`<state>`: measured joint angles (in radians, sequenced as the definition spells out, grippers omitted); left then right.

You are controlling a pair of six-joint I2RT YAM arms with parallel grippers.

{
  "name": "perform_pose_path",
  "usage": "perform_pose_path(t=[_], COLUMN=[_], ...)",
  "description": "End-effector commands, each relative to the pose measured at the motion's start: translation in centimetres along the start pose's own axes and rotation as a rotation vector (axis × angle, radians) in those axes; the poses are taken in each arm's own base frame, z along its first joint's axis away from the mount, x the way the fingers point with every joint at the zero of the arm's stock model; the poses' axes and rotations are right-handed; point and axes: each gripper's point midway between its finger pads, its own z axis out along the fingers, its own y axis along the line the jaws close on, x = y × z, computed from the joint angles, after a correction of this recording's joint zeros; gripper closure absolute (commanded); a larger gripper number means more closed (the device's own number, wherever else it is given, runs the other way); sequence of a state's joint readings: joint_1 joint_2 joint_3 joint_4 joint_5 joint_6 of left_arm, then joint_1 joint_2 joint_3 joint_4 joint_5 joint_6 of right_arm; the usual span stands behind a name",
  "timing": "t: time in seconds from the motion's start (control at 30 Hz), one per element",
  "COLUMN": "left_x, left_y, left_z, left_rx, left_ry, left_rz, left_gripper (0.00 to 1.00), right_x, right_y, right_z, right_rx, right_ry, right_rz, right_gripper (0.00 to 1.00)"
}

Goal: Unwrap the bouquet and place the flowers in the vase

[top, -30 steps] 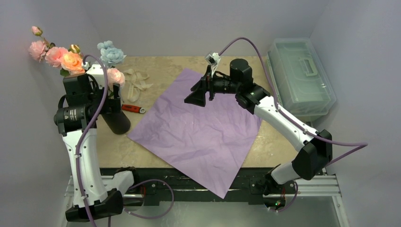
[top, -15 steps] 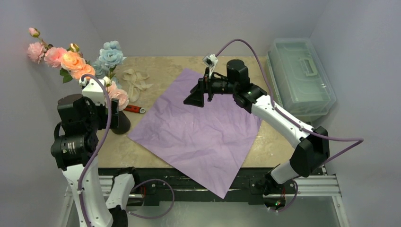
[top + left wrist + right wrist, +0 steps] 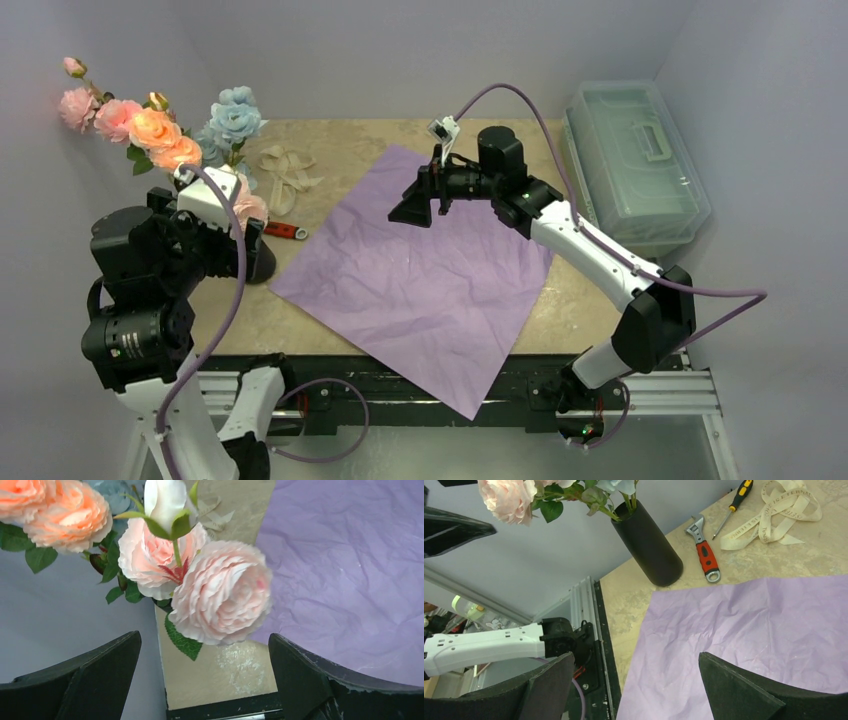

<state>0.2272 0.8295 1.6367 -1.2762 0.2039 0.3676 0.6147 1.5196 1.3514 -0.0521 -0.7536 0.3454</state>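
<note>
The bouquet is undone. Its lilac paper (image 3: 420,270) lies flat on the table and its cream ribbon (image 3: 285,170) lies loose behind. The pink, peach and pale-blue flowers (image 3: 150,125) stand with their stems in the dark vase (image 3: 649,545) at the table's left edge. In the top view my left arm hides most of the vase (image 3: 264,262). My left gripper (image 3: 205,640) is open, just short of a pink rose (image 3: 222,592) and holding nothing. My right gripper (image 3: 410,210) hangs open over the paper's far part, empty.
A red-handled wrench (image 3: 704,552) and a screwdriver (image 3: 736,500) lie between the vase and the ribbon (image 3: 774,515). A clear lidded box (image 3: 635,160) stands at the back right. The paper's near corner overhangs the table's front rail (image 3: 460,395).
My left arm has risen a little beside the vase, leaving the flowers standing in it. The right arm has barely shifted.
</note>
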Motion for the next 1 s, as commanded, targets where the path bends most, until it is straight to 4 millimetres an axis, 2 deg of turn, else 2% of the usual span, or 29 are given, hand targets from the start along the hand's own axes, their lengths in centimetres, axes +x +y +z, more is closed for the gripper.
perform_pose_path(t=[0.0,0.13,0.2,0.27,0.33,0.4,0.47,0.5,0.53,0.6,0.67,0.77,0.87,0.97], left_x=[-2.6,-4.4,-6.0,-7.7,-9.2,-10.3,-12.2,-13.7,-14.6,-16.7,-18.4,-20.0,-20.2,-20.0], left_y=[-2.3,-2.8,-2.6,-2.3,-1.5,0.6,2.6,3.4,4.3,5.0,3.4,-1.9,-6.2,-12.2], left_z=[-2.7,-3.8,-3.6,-2.5,-0.2,2.8,5.9,6.5,8.6,11.3,13.9,16.9,19.5,20.5], left_rx=[0.118,0.144,0.156,0.189,0.216,0.164,0.129,0.107,0.112,0.127,0.144,0.197,0.269,0.373], left_ry=[-0.129,-0.206,-0.24,-0.245,-0.244,-0.226,-0.241,-0.277,-0.274,-0.283,-0.268,-0.265,-0.237,-0.218], left_rz=[0.111,0.128,0.106,0.085,0.074,0.047,0.052,0.049,0.035,-0.003,0.01,0.087,0.119,0.175], left_gripper=[0.0,0.0,0.0,0.0,0.0,0.0,0.0,0.0,0.0,0.0,0.0,0.0,0.0,0.0], right_x=[-0.2,-0.2,-0.2,-0.3,-0.4,-0.5,-0.7,-0.8,-1.0,-1.4,-2.0,-2.8,-3.1,-1.7], right_y=[0.1,0.1,0.1,0.1,0.1,0.2,0.1,0.1,0.0,-0.4,-1.0,-2.6,-4.8,-7.8], right_z=[0.0,0.2,0.2,0.2,0.2,0.1,-0.3,-0.5,-0.7,-1.3,-1.9,-3.2,-5.1,-7.7], right_rx=[-0.019,-0.025,-0.028,-0.029,-0.028,-0.024,-0.011,-0.004,0.006,0.029,0.06,0.123,0.212,0.326], right_ry=[-0.001,0.002,0.001,0.001,-0.001,-0.001,-0.007,-0.012,-0.021,-0.04,-0.06,-0.083,-0.068,-0.006], right_rz=[-0.029,-0.027,-0.027,-0.029,-0.034,-0.04,-0.05,-0.053,-0.057,-0.066,-0.069,-0.073,-0.08,-0.052], right_gripper=[0.02,0.02,0.02,0.02,0.02,0.02,0.02,0.02,0.02,0.02,0.02,0.02,0.02,0.02])
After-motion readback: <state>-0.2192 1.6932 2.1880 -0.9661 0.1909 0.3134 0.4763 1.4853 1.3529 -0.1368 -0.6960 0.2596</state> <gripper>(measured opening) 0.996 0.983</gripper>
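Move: The flowers already stand in the vase, and both hands are empty. From the left hand, the vase is about 9 cm ahead, 2 cm left and 26 cm below. Its blooms spread around hand height, some 16 cm ahead and 3 cm left; the red-handled wrench lies 17 cm ahead, 4 cm right and 37 cm down, the ribbon 29 cm ahead, 6 cm right, equally low. From the right hand, the vase is roughly 33 cm left, 1 cm back and 20 cm below. Raise the open left gripper about 8 cm, easing slightly back and right with the fingers tipping up, then sweep it quickly forward some 27 cm past the right side of the blooms. Finish by swinging right and sinking, the wrist turned about 25 degrees clockwise. Late on, draw the open right gripper right and forward, away from the vase, turning slightly clockwise. ##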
